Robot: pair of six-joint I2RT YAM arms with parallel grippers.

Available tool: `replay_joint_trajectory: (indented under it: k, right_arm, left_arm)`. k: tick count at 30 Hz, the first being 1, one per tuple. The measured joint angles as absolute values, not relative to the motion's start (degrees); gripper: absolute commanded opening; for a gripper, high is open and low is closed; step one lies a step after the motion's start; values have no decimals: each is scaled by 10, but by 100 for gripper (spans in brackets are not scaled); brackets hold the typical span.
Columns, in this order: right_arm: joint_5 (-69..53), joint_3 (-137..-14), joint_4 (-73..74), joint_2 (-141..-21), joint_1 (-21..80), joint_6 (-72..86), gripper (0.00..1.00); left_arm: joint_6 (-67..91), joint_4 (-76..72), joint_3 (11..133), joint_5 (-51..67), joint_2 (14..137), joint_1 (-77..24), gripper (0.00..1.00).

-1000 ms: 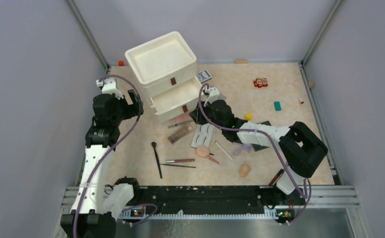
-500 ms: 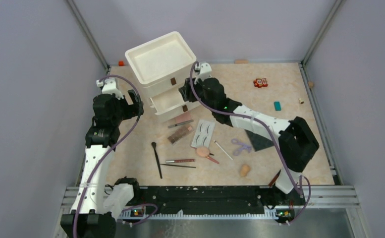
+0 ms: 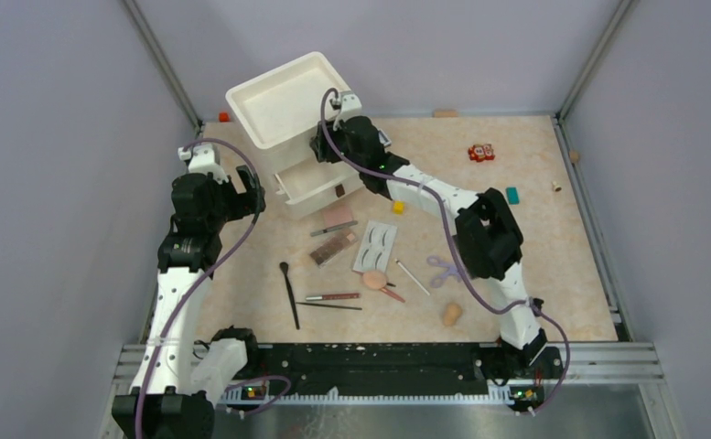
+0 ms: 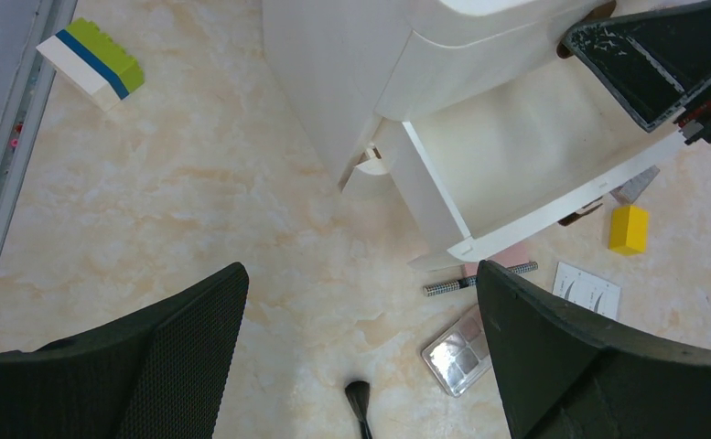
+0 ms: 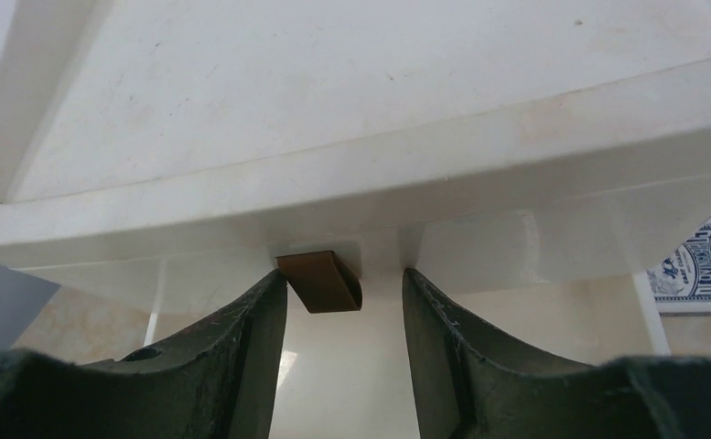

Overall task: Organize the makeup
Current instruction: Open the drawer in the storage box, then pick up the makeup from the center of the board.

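The makeup lies loose on the table: pink compact [image 3: 338,218], brown eyeshadow palette [image 3: 333,247] [image 4: 461,352], white eyelash card [image 3: 377,245], black brush [image 3: 289,293] [image 4: 359,400], pencils [image 3: 331,297], peach puff [image 3: 374,278], sponge [image 3: 451,314] and purple curler [image 3: 443,268]. My right gripper [image 3: 326,146] [image 5: 344,283] is open at the white organizer's [image 3: 283,96] upper drawer, its jaws either side of the brown tab handle [image 5: 319,282]. Hovering left of the organizer, my left gripper [image 3: 244,194] [image 4: 360,274] is wide open and holds nothing. The lower drawer [image 3: 319,183] [image 4: 516,165] stands pulled out.
A yellow block [image 3: 398,207] [image 4: 628,229] sits right of the open drawer. A teal block [image 3: 512,195] and red blocks [image 3: 480,152] lie at the back right. A patterned card box [image 5: 699,265] is to the right of the organizer. A green, blue and white brick [image 4: 91,64] lies by the left wall.
My right arm has swung from the lower drawer's front up to the upper drawer's handle, its jaws wider. The organizer's top has shifted slightly left. The left arm stayed still.
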State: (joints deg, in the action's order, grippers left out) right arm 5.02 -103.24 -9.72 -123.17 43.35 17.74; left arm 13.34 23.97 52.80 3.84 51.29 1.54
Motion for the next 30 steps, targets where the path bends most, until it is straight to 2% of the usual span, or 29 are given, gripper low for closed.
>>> replay_joint_trajectory:
  k: [9,16,20,24,30]
  right_arm:
    - [37,-1068,-94,-1257,429,175,49]
    - [53,-926,-114,-1156,429,161,51]
    - [84,-853,-107,-1060,429,151,57]
    - [126,-789,-88,-966,423,150,75]
    - [191,-666,-42,-834,402,164,78]
  left_arm:
    - [133,239,528,39,513,15,99]
    - [133,239,528,41,513,15,99]
    - [133,239,528,43,513,15,99]
    - [133,239,528,42,513,15,99]
    - [134,242,528,42,513,15,99]
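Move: The right hand's fingertips are at the storage box's front, straddling the top drawer's handle, which lies about 3 cm ahead and 3 cm left at hand height. The pulled-out drawer's handle is some 6 cm back, 3 cm right and 7 cm below the hand. On the table, 18 cm down, the card box lies about 21 cm ahead and 7 cm right, the yellow block level and 14 cm right. From the left hand, the top handle is roughly 20 cm ahead, 22 cm right, 3 cm below. Fingertips still against the front of the top drawer, the right hand nudges about 1 cm forward and left into the storage box, then comes free. It swings away right and back, ending some 18 cm right and 9 cm back of its start and about 5 cm higher, turning clockwise nearly 20 degrees as the half-open fingers spread wider. ##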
